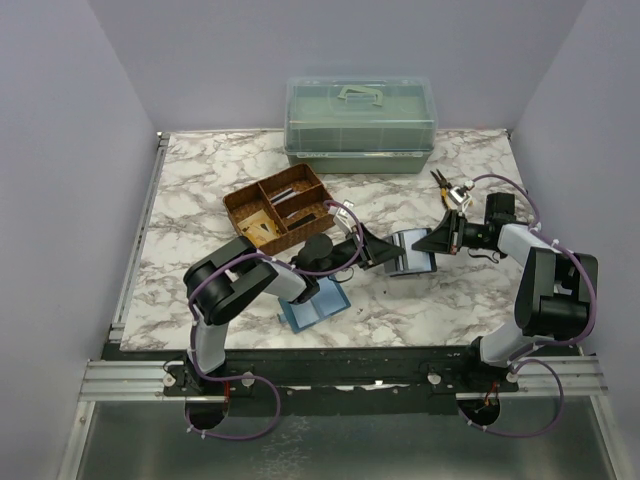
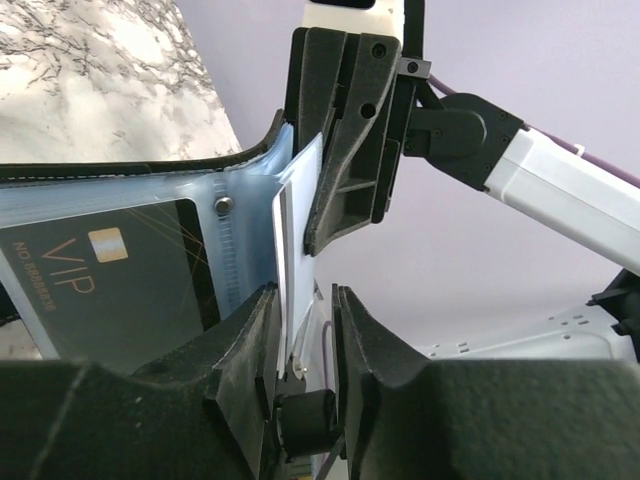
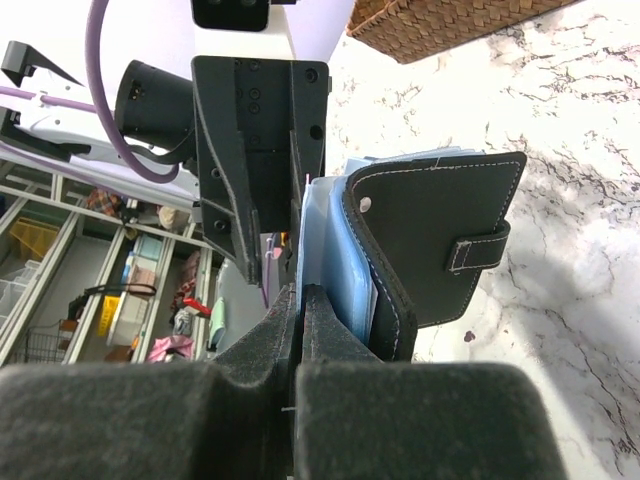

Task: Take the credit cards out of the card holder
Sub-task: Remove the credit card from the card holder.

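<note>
The black card holder (image 1: 410, 252) hangs open above the table between my two grippers. Its snap tab faces out in the right wrist view (image 3: 440, 230). My right gripper (image 3: 300, 290) is shut on a light-blue plastic sleeve of the holder. In the left wrist view a black VIP credit card (image 2: 110, 270) lies in a clear sleeve. The edge of a white card (image 2: 295, 240) stands between the fingers of my left gripper (image 2: 303, 295). Those jaws are narrow but apart, and the card rests against the left pad. From above, the left gripper (image 1: 385, 250) faces the right gripper (image 1: 432, 243).
A light-blue flat folder (image 1: 315, 305) lies under the left arm. A wicker divided tray (image 1: 280, 208) holding small items stands behind it. A green lidded box (image 1: 360, 122) sits at the back, and pliers (image 1: 450, 188) lie near the right arm.
</note>
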You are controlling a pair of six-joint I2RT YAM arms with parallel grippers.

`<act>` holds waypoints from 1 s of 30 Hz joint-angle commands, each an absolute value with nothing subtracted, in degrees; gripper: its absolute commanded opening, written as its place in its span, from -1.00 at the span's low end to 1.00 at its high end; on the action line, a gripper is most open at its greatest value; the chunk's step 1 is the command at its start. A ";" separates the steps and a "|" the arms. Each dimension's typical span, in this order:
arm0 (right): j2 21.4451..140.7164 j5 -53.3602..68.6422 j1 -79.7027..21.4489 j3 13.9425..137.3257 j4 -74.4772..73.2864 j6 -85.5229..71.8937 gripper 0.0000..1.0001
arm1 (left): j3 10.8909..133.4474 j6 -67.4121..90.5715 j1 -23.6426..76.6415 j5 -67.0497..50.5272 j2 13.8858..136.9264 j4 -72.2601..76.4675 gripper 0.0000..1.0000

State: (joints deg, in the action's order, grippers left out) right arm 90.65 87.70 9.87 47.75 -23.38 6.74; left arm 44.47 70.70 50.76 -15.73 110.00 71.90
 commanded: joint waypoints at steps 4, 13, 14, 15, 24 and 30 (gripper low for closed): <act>89.05 99.13 10.24 49.07 -24.27 7.61 -1.00 | 45.45 70.92 51.28 -15.51 111.91 76.12 -0.60; 89.20 98.98 10.20 49.17 -24.33 7.47 -1.00 | 44.82 69.96 51.25 -15.74 111.65 77.52 -1.00; 89.21 98.83 10.20 49.21 -24.37 7.43 -1.00 | 44.48 69.65 51.25 -15.61 111.48 77.78 -1.00; 89.20 98.45 10.26 49.20 -24.28 7.39 -1.00 | 44.16 69.40 51.29 -15.50 111.31 78.00 -1.00; 89.30 97.93 10.21 49.00 -23.87 6.87 -1.00 | 41.24 68.30 50.40 -14.85 109.82 78.55 -1.00; 89.53 97.99 10.26 48.94 -23.65 6.68 -1.00 | 40.50 68.16 49.80 -15.29 109.51 79.40 -1.00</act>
State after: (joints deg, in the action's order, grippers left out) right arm 90.37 87.96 9.32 47.75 -23.92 6.52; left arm 42.37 69.36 50.63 -15.20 111.46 76.58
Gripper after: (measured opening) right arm 0.008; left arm 0.018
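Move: The credit card to be taken, still in the holder's sleeve, has its middle about 3 cm right of the left hand and level with it; its free edge is already between the open fingers. The VIP card lies some 3 cm right, 2 cm ahead and 4 cm below, the blue holder about 17 cm left and 10 cm back, the woven basket some 27 cm left and 12 cm ahead. From the right hand, the aimed-at card is about 2 cm left. Sinking about 1 cm, the left hand shuts its fingers from roughly a third open and pinches the card's outer edge. It then eases about half a centimetre left, away from the holder's gripped side, starting a slow pull, while the right hand keeps its pinch on the holder and barely shifts. ##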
